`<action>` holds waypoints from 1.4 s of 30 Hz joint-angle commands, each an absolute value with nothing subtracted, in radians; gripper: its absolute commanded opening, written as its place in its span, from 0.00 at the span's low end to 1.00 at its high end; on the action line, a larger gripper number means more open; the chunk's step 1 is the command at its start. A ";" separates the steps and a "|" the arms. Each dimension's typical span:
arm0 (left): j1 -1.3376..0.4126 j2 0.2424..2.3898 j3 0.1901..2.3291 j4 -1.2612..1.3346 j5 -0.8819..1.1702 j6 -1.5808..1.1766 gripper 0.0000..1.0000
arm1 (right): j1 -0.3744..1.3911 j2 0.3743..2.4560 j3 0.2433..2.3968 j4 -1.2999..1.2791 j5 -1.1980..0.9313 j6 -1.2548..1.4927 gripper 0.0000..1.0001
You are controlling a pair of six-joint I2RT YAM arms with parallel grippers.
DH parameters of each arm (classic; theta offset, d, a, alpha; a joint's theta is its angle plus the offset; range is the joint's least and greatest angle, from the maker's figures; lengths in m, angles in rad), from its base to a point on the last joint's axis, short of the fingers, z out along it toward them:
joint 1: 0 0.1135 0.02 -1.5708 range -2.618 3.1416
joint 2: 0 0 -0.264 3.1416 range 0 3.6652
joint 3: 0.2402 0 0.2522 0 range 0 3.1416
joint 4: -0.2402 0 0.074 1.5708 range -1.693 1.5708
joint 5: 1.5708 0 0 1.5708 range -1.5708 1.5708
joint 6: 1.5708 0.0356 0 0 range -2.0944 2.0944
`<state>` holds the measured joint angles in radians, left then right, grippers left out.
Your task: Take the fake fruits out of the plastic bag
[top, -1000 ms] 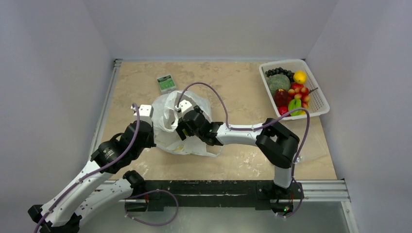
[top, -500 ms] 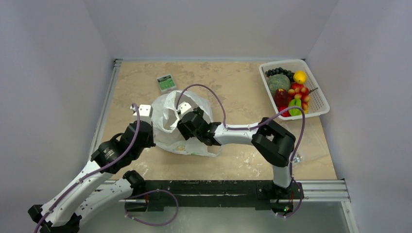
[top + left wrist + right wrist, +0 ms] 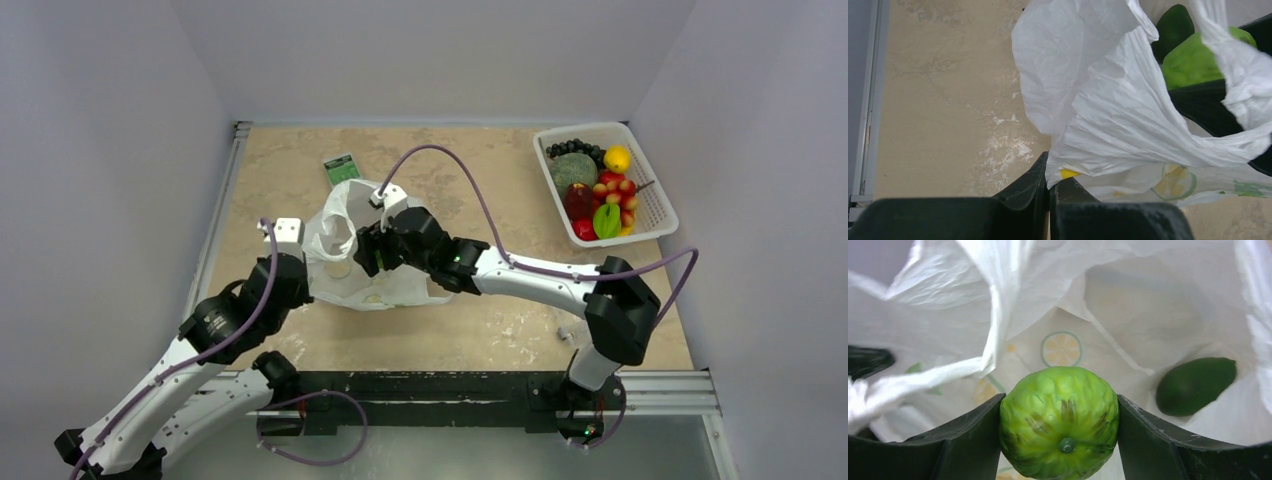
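Observation:
The white plastic bag (image 3: 395, 285) lies crumpled at the table's middle left, its mouth open. My left gripper (image 3: 1049, 172) is shut on the bag's (image 3: 1098, 100) rim, pinching a fold. My right gripper (image 3: 1059, 427) reaches inside the bag (image 3: 1148, 300) and is shut on a bumpy light green fake fruit (image 3: 1059, 415), both fingers pressed to its sides. A dark green oval fruit (image 3: 1195, 385) lies on the bag's floor to the right. The left wrist view shows the light green fruit (image 3: 1193, 62) and the dark one (image 3: 1173, 27) through the bag's mouth. From above, the right gripper (image 3: 365, 252) sits in the opening.
A white basket (image 3: 662, 215) at the back right holds several fake fruits. A small green-labelled box (image 3: 341, 170) lies just behind the bag. A small bit (image 3: 563, 330) lies on the table near the right arm's base.
The right jaws have narrowed onto the light green fruit. The right arm has swung its elbow to the right and its gripper has shifted back. The bag has shifted a little with it.

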<state>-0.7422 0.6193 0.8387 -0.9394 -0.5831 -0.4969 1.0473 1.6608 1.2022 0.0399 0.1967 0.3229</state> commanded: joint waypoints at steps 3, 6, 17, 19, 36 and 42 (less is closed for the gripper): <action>-0.747 0.604 0.858 -0.948 -0.623 -0.516 0.00 | 1.052 1.543 1.187 0.133 -0.137 0.329 0.19; -0.747 0.610 0.857 -0.954 -0.637 -0.520 0.00 | 1.046 1.482 1.198 0.103 -0.167 0.309 0.07; -0.748 0.644 0.865 -0.968 -0.652 -0.523 0.00 | 0.804 1.220 1.222 0.005 0.037 0.263 0.00; -0.748 0.651 0.867 -0.968 -0.647 -0.520 0.00 | 0.743 1.218 1.241 -0.046 0.142 0.262 0.00; -0.751 0.639 0.863 -0.972 -0.648 -0.529 0.00 | 0.165 1.541 1.377 -0.254 0.707 0.360 0.00; -0.757 0.635 0.865 -0.977 -0.647 -0.533 0.00 | 0.043 1.694 1.450 -0.292 0.701 0.355 0.04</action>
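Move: The basket, where the right hand is taking the green fruit it already holds, lies about 51 cm to its right, 17 cm ahead and 13 cm below. In the basket, the watermelon is some 45 cm right and 18 cm ahead, the yellow fruit 52 cm right and 22 cm ahead. The avocado still in the bag sits 5 cm ahead, 5 cm right and 14 cm down. From the left hand, the basket is roughly 63 cm right and 23 cm ahead. The right hand lifts the gripped fruit, then swings 48 cm right and forward over the basket, turning clockwise. ##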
